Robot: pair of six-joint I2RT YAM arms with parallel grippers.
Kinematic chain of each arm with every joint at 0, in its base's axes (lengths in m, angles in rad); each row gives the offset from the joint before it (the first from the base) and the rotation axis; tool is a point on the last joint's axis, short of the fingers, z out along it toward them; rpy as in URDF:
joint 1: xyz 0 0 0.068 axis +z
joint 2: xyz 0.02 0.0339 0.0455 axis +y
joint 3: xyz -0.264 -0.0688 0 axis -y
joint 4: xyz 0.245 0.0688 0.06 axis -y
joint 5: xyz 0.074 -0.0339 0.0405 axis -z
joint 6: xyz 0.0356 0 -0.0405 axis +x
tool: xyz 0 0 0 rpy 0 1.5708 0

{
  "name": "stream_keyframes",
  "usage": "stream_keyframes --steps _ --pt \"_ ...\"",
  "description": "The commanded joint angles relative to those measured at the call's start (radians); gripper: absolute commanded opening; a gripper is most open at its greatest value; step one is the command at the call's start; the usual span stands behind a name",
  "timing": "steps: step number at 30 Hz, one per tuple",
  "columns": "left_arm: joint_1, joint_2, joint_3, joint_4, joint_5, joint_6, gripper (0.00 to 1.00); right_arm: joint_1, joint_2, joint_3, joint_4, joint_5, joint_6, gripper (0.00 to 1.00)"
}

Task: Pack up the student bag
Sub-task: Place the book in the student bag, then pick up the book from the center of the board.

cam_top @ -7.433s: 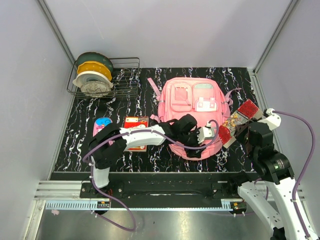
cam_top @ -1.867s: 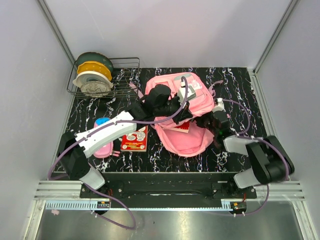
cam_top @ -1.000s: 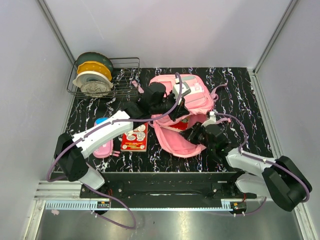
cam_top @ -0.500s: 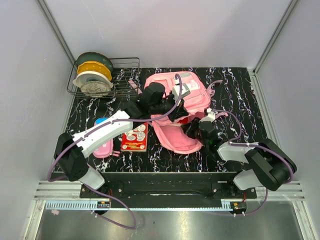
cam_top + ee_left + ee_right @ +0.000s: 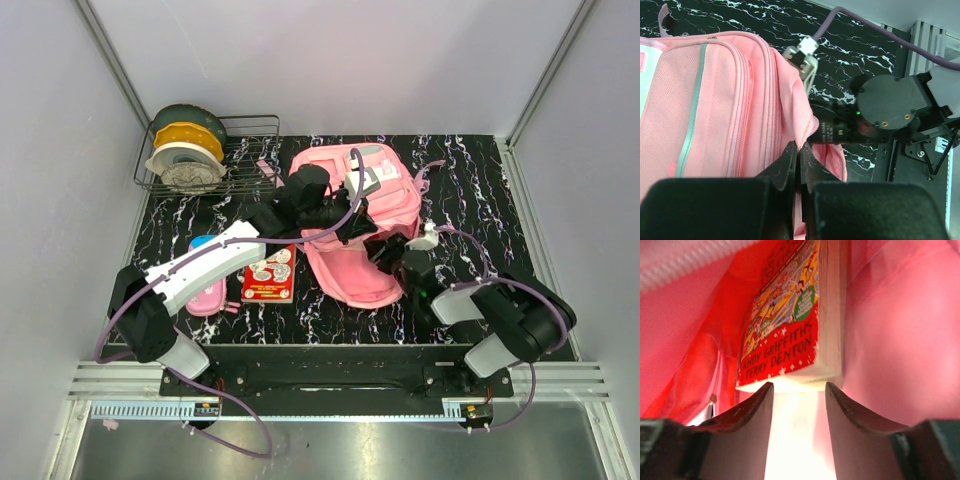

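The student bag point(image 5: 375, 195) is a large pink backpack lying mid-table with its mouth toward the arms. My left gripper point(image 5: 347, 222) is shut on the bag's upper opening edge and holds it up; the left wrist view shows pink fabric pinched between the jaws point(image 5: 799, 148) beside the bag's front panel point(image 5: 715, 100). My right gripper point(image 5: 383, 248) reaches into the mouth. Inside, in the right wrist view, a red paperback book point(image 5: 785, 330) lies just past the open right gripper point(image 5: 799, 390), against the pink lining point(image 5: 890, 340). Nothing sits between those fingers.
A second red book point(image 5: 268, 277) lies flat on the table left of the bag, with a pink-and-blue pencil case point(image 5: 205, 275) further left. A wire rack point(image 5: 250, 160) with stacked dishes point(image 5: 187, 148) stands at the back left. Grey walls close in the sides.
The right gripper's jaws have spread and let go of the red book, which now rests inside the bag. The right arm has shifted at the bag's mouth. The left gripper keeps its hold.
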Motion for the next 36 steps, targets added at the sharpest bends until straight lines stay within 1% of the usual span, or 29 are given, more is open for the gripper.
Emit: stream_keyframes --steps 1,2,3,4,5,6,7,8,9,10,11,12,13,14,15,16,17,19,21,22,23,24,27,29,33,36 --pt "0.004 -0.059 0.005 0.106 0.039 0.000 0.00 0.008 -0.139 -0.093 0.060 -0.010 -0.025 0.55" --pt "0.004 -0.061 0.000 0.110 0.035 -0.005 0.00 0.008 -0.230 -0.125 0.034 -0.045 -0.025 0.57" --pt "0.004 -0.059 -0.004 0.116 0.027 -0.007 0.01 0.008 -0.283 -0.136 -0.007 -0.067 -0.021 0.57" --pt "0.005 -0.053 -0.012 0.124 0.021 -0.008 0.02 0.008 -0.341 -0.143 -0.129 -0.090 -0.010 0.57" --pt "0.005 -0.049 -0.015 0.126 0.018 -0.014 0.03 0.009 -0.459 -0.144 -0.206 -0.124 -0.007 0.58" --pt "0.008 -0.047 -0.018 0.130 0.012 -0.016 0.03 0.009 -0.522 -0.144 -0.277 -0.138 -0.005 0.58" --pt "0.008 -0.038 -0.023 0.138 0.009 -0.020 0.02 0.009 -0.588 -0.149 -0.425 -0.139 0.015 0.58" --pt "0.008 -0.035 -0.026 0.146 0.004 -0.023 0.01 0.009 -0.724 -0.159 -0.496 -0.124 0.028 0.58" --pt "0.010 -0.027 -0.033 0.164 0.000 -0.023 0.00 0.009 -0.794 -0.164 -0.615 -0.116 0.039 0.58" --pt "0.010 -0.024 -0.036 0.172 0.000 -0.023 0.00 0.009 -0.863 -0.166 -0.682 -0.084 0.061 0.59" --pt "0.010 -0.019 -0.039 0.181 0.003 -0.055 0.00 0.009 -0.995 -0.160 -0.751 -0.067 0.071 0.60" --pt "0.010 -0.016 -0.039 0.190 0.010 -0.062 0.00 0.008 -1.059 -0.155 -0.865 -0.043 0.085 0.62" --pt "0.010 -0.012 -0.041 0.190 0.015 -0.065 0.00 0.008 -1.117 -0.135 -0.916 -0.002 0.094 0.63" --pt "0.009 -0.012 -0.041 0.190 0.018 -0.066 0.00 0.009 -1.217 -0.121 -0.962 0.018 0.093 0.66" --pt "0.010 -0.012 -0.043 0.187 0.021 -0.065 0.00 0.008 -1.251 -0.109 -1.039 0.034 0.102 0.75" --pt "0.009 -0.013 -0.044 0.184 0.023 -0.063 0.00 0.009 -1.274 -0.075 -1.065 0.055 0.120 0.77" --pt "0.010 -0.013 -0.047 0.182 0.021 -0.059 0.00 0.009 -1.291 -0.054 -1.088 0.063 0.125 0.78" --pt "0.008 -0.016 -0.050 0.176 0.023 -0.054 0.00 0.009 -1.264 0.021 -1.147 0.078 0.153 0.84" --pt "0.007 -0.025 -0.059 0.176 0.049 -0.045 0.00 0.009 -1.167 0.076 -1.190 0.080 0.177 0.89" --pt "0.005 -0.028 -0.064 0.175 0.052 -0.042 0.00 0.009 -1.132 0.122 -1.188 0.068 0.183 0.91" --pt "0.005 -0.030 -0.070 0.175 0.049 -0.036 0.00 0.008 -1.068 0.139 -1.185 0.063 0.196 0.92" --pt "0.002 -0.039 -0.081 0.173 0.050 -0.034 0.00 0.009 -1.042 0.158 -1.170 0.060 0.208 0.94" --pt "-0.001 -0.056 -0.105 0.167 0.049 -0.034 0.00 0.008 -0.975 0.204 -1.110 0.080 0.225 0.95" --pt "-0.004 -0.071 -0.125 0.170 0.044 -0.033 0.00 0.008 -0.925 0.230 -1.110 0.105 0.230 0.96" --pt "-0.008 -0.098 -0.153 0.190 0.033 -0.036 0.00 0.008 -0.828 0.287 -1.109 0.039 0.291 0.97" --pt "-0.013 -0.107 -0.158 0.190 0.035 -0.036 0.00 0.006 -0.758 0.288 -1.078 0.007 0.315 0.96"
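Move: The right hand, inside the bag mouth, has the flap's edge, where the left fingers grip it, about 17 cm above, 7 cm back and 2 cm to its left. The placed book's middle lies some 10 cm straight ahead, about level; the bag's lower panel is 8 cm back, 3 cm left and 6 cm below. From the left hand, holding the flap, that panel lies roughly 24 cm below, 1 cm back and 1 cm left. Leaving the book inside, the right hand draws back about 11 cm out of the bag mouth, climbs some 14 cm and swings right around the flap's side, its fingers spreading from half to fully open and the wrist rolling slightly left side up, then it comes forward about 4 cm and a little left towards the flap. The left hand keeps its pinch on the flap's edge and lowers it about 4 cm, easing slightly back. ##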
